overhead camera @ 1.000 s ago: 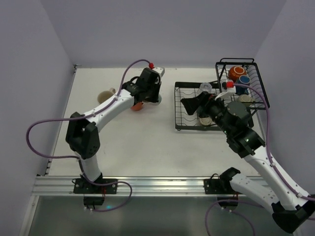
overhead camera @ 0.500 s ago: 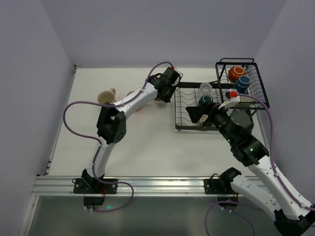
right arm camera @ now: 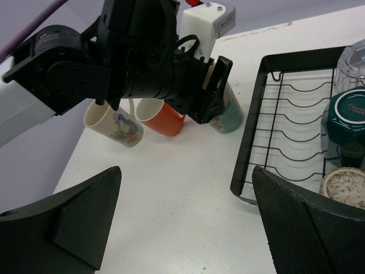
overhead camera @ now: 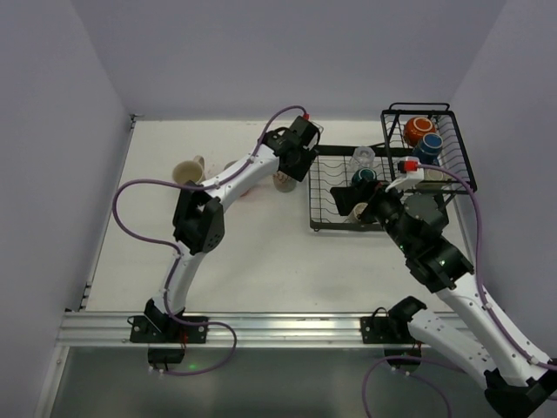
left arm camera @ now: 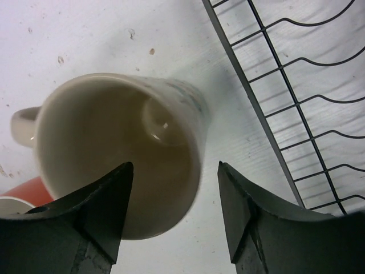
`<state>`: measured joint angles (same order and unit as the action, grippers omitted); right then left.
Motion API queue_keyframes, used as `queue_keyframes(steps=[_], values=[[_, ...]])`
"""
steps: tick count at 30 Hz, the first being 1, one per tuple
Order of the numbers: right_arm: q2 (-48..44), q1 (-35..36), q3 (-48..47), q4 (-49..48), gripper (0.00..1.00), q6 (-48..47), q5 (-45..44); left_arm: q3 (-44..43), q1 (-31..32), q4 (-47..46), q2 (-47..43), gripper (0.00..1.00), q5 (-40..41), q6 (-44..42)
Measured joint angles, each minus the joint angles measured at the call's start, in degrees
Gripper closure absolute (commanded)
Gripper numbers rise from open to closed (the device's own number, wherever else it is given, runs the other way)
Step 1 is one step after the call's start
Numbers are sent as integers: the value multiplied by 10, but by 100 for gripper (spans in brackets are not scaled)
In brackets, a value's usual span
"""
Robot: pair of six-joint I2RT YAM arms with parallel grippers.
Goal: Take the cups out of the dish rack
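A cream cup (left arm camera: 114, 142) with a teal pattern stands on the table beside the dish rack (left arm camera: 285, 85). My left gripper (left arm camera: 175, 166) is open over it, one finger above its mouth and the other outside its wall. An orange-red cup (right arm camera: 162, 117) and a patterned cream cup (right arm camera: 114, 123) lie to its left. My right gripper (right arm camera: 186, 171) hangs open and empty over the table by the rack's near-left corner (right arm camera: 251, 142). On the rack's flat tray sit a clear glass (overhead camera: 364, 157), a dark teal cup (overhead camera: 364, 178) and a beige cup (right arm camera: 345, 188). An orange cup (overhead camera: 418, 129) and a blue cup (overhead camera: 427, 146) sit in the raised basket.
The left arm (overhead camera: 244, 178) stretches across the table's back half, its wrist (right arm camera: 142, 63) right in front of the right wrist camera. Walls close off the left, back and right. The raised basket (overhead camera: 452, 157) stands against the right wall.
The left arm swung right to the rack's left edge, and its jaws have just opened off the cream cup. The right gripper shifted slightly toward the rack's near-left corner.
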<state>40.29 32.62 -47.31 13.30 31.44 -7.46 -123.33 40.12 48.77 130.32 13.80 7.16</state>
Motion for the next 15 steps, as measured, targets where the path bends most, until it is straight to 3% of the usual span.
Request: queue_keyframes(steps=[9, 15], values=[[41, 0, -3, 31, 1, -16, -39, 2, 0, -10, -9, 18, 22, -3], [88, 0, -16, 59, 1, -30, -84, 14, 0, -24, -76, 9, 30, 9]])
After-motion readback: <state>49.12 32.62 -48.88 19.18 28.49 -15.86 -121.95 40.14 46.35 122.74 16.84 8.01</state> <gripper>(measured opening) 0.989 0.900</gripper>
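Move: My left hand is at the rim of the white cup, already let go; the cup's middle is about 4 cm to the left, 1 cm ahead and 5 cm down. The red cup is roughly 15 cm left, level with me, and the rack's left rail some 3 cm right. My open right hand has the green cup about 17 cm ahead, 7 cm right and 24 cm below; the pale cup stands about 7 cm nearer than it, the clear glass 8 cm farther. I spread my left fingers wider around the white cup's wall, easing forward only slightly, then lift that hand faster and faster, straight up off the cup by about 6.5 cm, tilting the fingertips a little forward. Meanwhile I sink my wide-open right hand some 5 cm, also forward and slightly right, rolling its left side down and turning it nose-down and clockwise towards the green cup in the rack. ##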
